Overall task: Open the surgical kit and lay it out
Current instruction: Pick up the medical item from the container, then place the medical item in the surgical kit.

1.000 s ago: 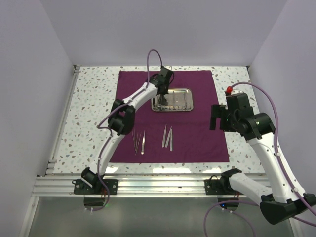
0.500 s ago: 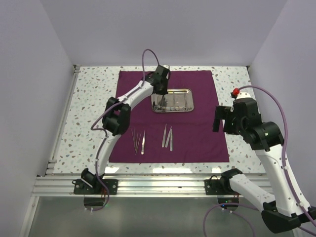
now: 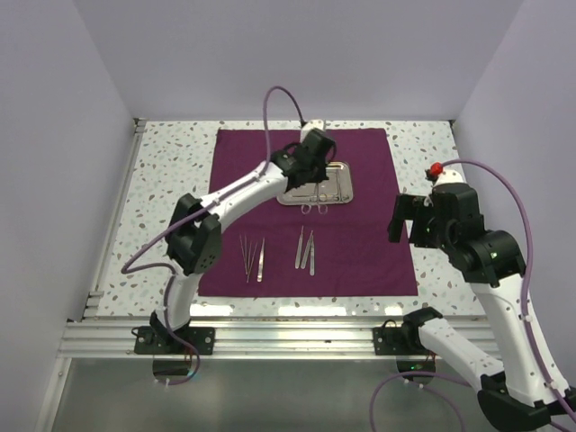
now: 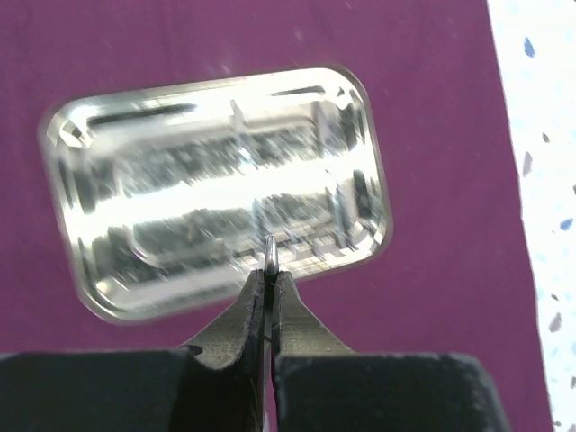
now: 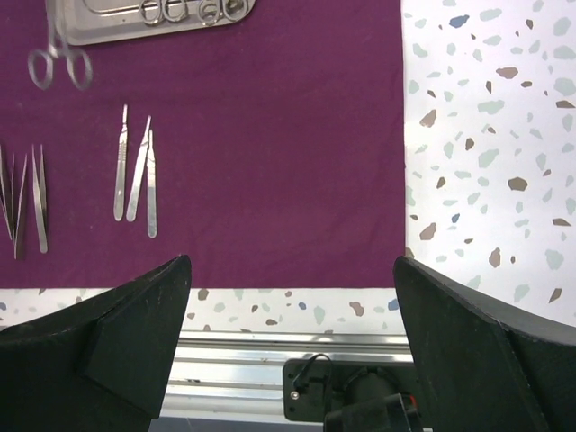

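Note:
The dark purple cloth wrap (image 3: 360, 243) lies flat on the table with the shiny steel tray (image 3: 340, 187) at its back middle. My left gripper (image 3: 314, 183) hovers over the tray's front edge, shut on the tip (image 4: 269, 247) of thin ring-handled scissors (image 3: 312, 207). Their rings (image 5: 58, 65) hang blurred just in front of the tray (image 5: 108, 31). More ring handles (image 5: 193, 9) rest in the tray. Thin tweezers (image 3: 252, 256) and several slim silver tools (image 3: 306, 249) lie in a row on the cloth. My right gripper (image 3: 402, 219) is open, empty, above the cloth's right edge.
Speckled white tabletop (image 3: 171, 189) surrounds the cloth. An aluminium rail (image 3: 288, 337) runs along the near edge with both arm bases on it. Purple cables loop over each arm. Plain walls close the left, back and right sides.
My left gripper has risen from the tray, and the scissors now hang from it. The right arm pulled back slightly toward the right.

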You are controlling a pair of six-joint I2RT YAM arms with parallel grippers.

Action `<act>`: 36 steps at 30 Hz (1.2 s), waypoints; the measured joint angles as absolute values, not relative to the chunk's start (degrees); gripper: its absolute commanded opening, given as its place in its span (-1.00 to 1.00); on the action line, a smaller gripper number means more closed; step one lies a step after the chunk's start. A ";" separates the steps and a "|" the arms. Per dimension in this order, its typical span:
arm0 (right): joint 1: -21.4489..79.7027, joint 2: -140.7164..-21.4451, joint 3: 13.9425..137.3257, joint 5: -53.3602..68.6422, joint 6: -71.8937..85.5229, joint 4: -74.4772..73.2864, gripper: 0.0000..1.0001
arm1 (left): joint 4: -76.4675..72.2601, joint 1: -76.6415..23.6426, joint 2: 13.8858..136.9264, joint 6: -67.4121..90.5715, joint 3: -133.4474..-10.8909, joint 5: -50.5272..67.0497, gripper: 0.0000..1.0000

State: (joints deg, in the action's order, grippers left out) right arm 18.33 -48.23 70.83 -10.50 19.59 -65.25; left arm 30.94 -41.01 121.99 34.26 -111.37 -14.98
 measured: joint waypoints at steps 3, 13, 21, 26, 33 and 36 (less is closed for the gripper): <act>18.46 -48.38 72.03 -10.50 20.12 -66.41 0.97 | 31.22 -48.53 120.22 41.25 -108.05 -20.97 -1.00; 19.81 -49.06 80.75 -9.82 21.37 -68.93 0.97 | 39.68 -65.01 128.20 58.52 -112.66 -29.69 -1.00; 20.62 -47.97 80.79 -8.80 21.91 -71.77 0.97 | 39.81 -64.84 129.88 65.23 -107.57 -30.26 -0.15; 20.62 -49.04 81.10 -7.94 22.09 -71.59 0.97 | 38.06 -64.79 129.60 63.72 -107.35 -31.05 0.09; 20.82 -56.95 86.15 -6.20 22.68 -67.46 0.97 | 37.71 -62.41 119.72 52.12 -105.10 -32.77 0.07; 20.86 -63.16 89.82 -4.62 23.64 -63.07 0.97 | 36.14 -58.46 106.59 45.41 -97.27 -35.27 0.11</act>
State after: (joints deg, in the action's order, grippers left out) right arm 20.86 -63.16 89.82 -4.62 23.64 -63.07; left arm 36.14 -58.46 106.59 45.41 -97.27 -35.27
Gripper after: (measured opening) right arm 0.985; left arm 0.541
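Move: The left hand already holds the medical item, ring-handled scissors, bound for bare cloth about 19 cm back, 9 cm to its right and 14 cm below. The scalpels lie about 12 cm left of that spot and 2 cm farther out; the tray's middle is 2 cm ahead of the hand, 1 cm left and 14 cm below. From the right hand, the spot is roughly 4 cm ahead, 14 cm left and 24 cm down. Left hand carries the scissors 20 cm back-right, lowers, releases beside the scalpels, rises 14 cm; right hand rises, then advances forward-left. ##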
